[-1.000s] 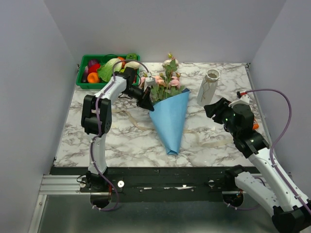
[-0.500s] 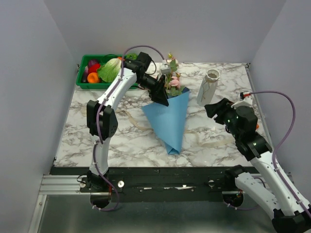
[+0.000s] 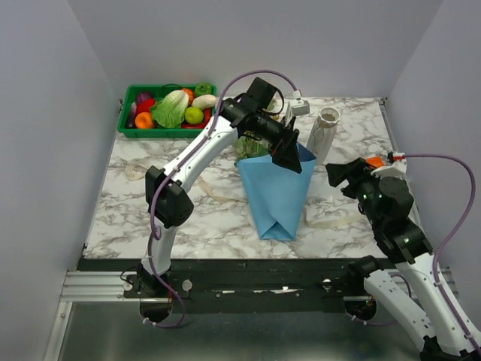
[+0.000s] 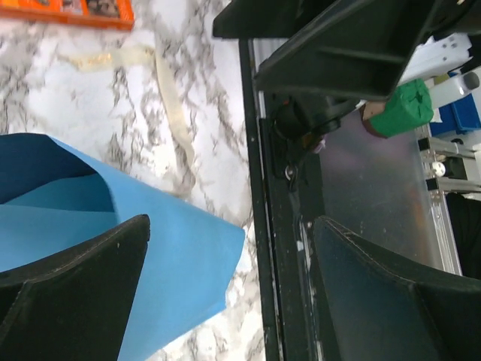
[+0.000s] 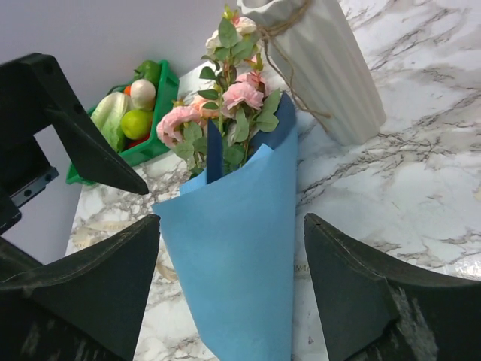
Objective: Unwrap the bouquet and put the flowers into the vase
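The bouquet lies mid-table as a blue paper cone [image 3: 276, 194] [image 5: 240, 241] with its tip toward the near edge. Pink and cream flowers [image 5: 225, 113] with green leaves poke out of its far end; from above my left arm hides most of them. My left gripper [image 3: 288, 156] [image 4: 229, 278] hovers open over the cone's upper right edge, with blue paper [image 4: 113, 248] below its jaws and nothing gripped. The whitish ribbed vase [image 3: 324, 132] [image 5: 316, 68] stands upright just right of the blooms. My right gripper [image 3: 342, 174] [image 5: 229, 286] is open and faces the cone from the right.
A green crate [image 3: 126, 126] [image 5: 161, 98] of toy vegetables sits at the back left. Loose beige ribbon [image 3: 328, 219] [image 4: 169, 90] trails on the marble on both sides of the cone. An orange packet [image 3: 373, 161] [image 4: 68, 9] lies near my right wrist. The table's black front rail [image 4: 263, 226] is close.
My left arm swung from the bouquet's left side across its top to the right and opened wide. The cone shifted rightward. My right gripper opened wider and drew back to the right.
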You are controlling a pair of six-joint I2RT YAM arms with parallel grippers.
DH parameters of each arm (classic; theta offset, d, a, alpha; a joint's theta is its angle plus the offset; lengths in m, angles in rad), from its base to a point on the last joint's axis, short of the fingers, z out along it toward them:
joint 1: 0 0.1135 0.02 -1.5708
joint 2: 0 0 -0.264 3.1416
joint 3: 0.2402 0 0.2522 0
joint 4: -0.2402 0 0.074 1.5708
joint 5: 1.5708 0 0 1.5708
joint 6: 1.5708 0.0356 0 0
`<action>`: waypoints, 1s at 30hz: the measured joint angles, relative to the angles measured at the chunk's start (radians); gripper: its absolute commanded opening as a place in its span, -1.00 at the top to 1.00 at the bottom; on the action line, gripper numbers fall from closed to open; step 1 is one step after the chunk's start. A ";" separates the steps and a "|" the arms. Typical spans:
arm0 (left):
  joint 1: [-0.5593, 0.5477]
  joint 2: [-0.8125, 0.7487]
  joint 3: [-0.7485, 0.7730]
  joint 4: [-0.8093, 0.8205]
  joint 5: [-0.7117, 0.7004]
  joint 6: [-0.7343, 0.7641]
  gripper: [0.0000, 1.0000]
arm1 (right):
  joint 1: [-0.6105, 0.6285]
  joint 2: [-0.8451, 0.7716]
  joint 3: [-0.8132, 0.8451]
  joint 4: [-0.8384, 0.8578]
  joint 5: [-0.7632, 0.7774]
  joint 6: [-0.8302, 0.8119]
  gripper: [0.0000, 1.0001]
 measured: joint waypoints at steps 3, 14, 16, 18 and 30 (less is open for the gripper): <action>-0.029 0.000 0.014 0.045 0.002 -0.048 -0.98 | 0.001 -0.013 0.000 -0.014 0.018 -0.003 -0.73; -0.023 -0.056 -0.003 0.130 -0.084 -0.138 -0.98 | 0.001 -0.030 0.001 -0.047 0.026 0.002 -0.75; 0.005 -0.105 -0.058 0.133 -0.163 -0.118 -0.98 | 0.001 -0.025 0.001 -0.045 0.019 0.002 -0.75; 0.040 -0.164 -0.152 0.146 -0.240 -0.095 -0.98 | 0.001 -0.009 0.002 -0.034 -0.003 -0.003 -0.75; 0.032 -0.259 -0.711 0.264 -0.489 0.006 -0.98 | 0.011 0.214 0.050 -0.016 -0.092 -0.010 -0.74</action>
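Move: The wrapping paper's middle lies about 23 cm below the left hand and 4 cm to its left, neither ahead nor back. From that hand the flowers' blooms are some 25 cm ahead, 11 cm left and 20 cm down; the vase's middle is about 17 cm ahead, 10 cm right and 14 cm down. From the right hand the paper's middle is roughly 16 cm left, level fore and aft, and 21 cm below. Rising a few centimetres while drifting right and back, the left hand then turns round, arcs forward and left above the wrapping paper and drops fast towards it, ending some 15 cm lower and 8 cm farther left. Its fingers stay wide open and tilt about 25 degrees steeper, swinging counter-clockwise. The right hand, also open, dips about 4 cm and eases left and forward towards the paper's right flap. ##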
